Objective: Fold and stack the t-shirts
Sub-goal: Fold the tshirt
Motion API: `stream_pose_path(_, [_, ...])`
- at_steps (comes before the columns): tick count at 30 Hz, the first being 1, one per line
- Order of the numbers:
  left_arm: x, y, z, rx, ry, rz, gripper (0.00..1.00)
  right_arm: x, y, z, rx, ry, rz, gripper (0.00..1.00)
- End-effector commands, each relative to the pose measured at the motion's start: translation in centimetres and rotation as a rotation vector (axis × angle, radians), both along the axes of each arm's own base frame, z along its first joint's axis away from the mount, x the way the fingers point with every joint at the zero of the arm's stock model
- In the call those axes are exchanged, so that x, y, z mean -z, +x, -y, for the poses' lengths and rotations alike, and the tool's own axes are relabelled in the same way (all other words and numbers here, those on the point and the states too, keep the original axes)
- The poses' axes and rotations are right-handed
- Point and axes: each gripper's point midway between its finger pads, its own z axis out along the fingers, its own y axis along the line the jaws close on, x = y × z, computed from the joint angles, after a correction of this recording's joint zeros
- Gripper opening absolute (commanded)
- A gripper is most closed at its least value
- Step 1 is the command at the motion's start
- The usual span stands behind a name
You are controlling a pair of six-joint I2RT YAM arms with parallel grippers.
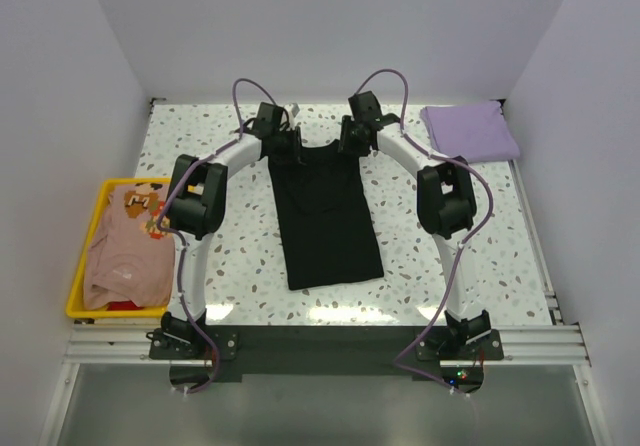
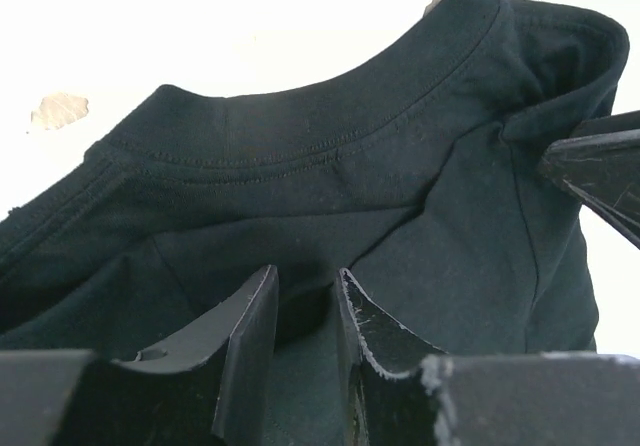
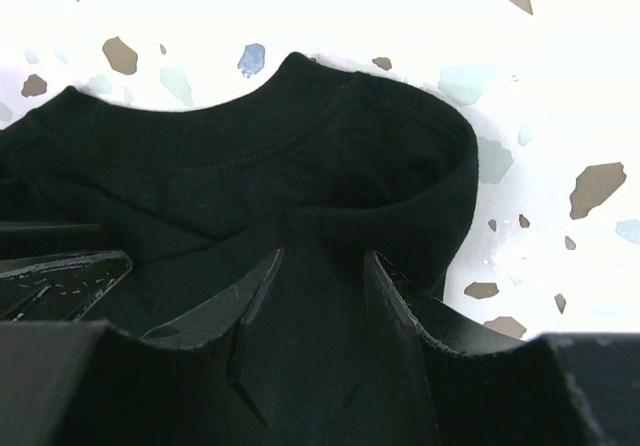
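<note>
The black t-shirt (image 1: 330,226) lies folded into a long strip down the middle of the table, collar end at the far side. My left gripper (image 1: 283,144) is at its far left corner and my right gripper (image 1: 345,141) at its far right corner. In the left wrist view the collar (image 2: 300,166) is raised, and a fold of black cloth fills the narrow gap of the left gripper (image 2: 308,286). In the right wrist view black cloth (image 3: 230,176) tents up into the right gripper (image 3: 322,266), which is part open. The lavender t-shirt (image 1: 470,131) lies folded at the far right. The peach t-shirt (image 1: 130,251) lies in the tray.
The yellow tray (image 1: 85,241) sits at the table's left edge beside the left arm. White walls close in the table on three sides. The right gripper's finger (image 2: 600,171) shows at the right of the left wrist view, close beside the collar.
</note>
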Motion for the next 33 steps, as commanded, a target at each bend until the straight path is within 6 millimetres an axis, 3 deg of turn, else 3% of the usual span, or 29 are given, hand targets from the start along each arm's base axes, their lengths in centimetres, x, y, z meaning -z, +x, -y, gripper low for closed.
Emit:
stream_pose_path(1, [-1.2,0.1,0.8,0.051,-0.015,0.040,0.33,-1.0,1.3,-0.1,0.013,0.008,0.043,0.41])
stream_pose_path(21, [-2.6,-0.8,0.9,0.078,-0.014,0.057,0.28,-0.7,1.2,0.0,0.012,0.005,0.043,0.41])
stream_pose_path(26, [-3.0,-0.9,1.0,0.086,-0.022,0.060,0.18,-0.7,1.4,0.0,0.015,0.007,0.046,0.41])
stream_pose_path(30, [-4.0,-1.2,1.2,0.087,-0.046,0.064,0.00,-0.9,1.5,0.0,0.017,0.007,0.052,0.41])
stream_pose_path(33, [-5.6,-1.6,1.4,0.072,-0.088,0.083,0.00,-1.0,1.6,0.0,0.016,0.009,0.059,0.41])
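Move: For the left gripper, the black t-shirt's cloth just below the collar, creased there, lies about 1 cm back and some 1 cm below the fingers. The middle of the collar is about 4 cm ahead of the gripper and 4 cm to its right; the shirt's left shoulder edge is roughly 7 cm to its left and 1 cm ahead. From the right gripper that creased cloth lies about 12 cm to the left and 4 cm back, 1 cm lower. Ease the left gripper back about 1.5 cm, away from the collar, skimming low over the black t-shirt and sinking only a touch before it comes up again. Late in this stroke shut its half-open fingers almost fully at the crease, as if to nip the cloth. Keep the right gripper still, fingers part open, at the shirt's right shoulder. ##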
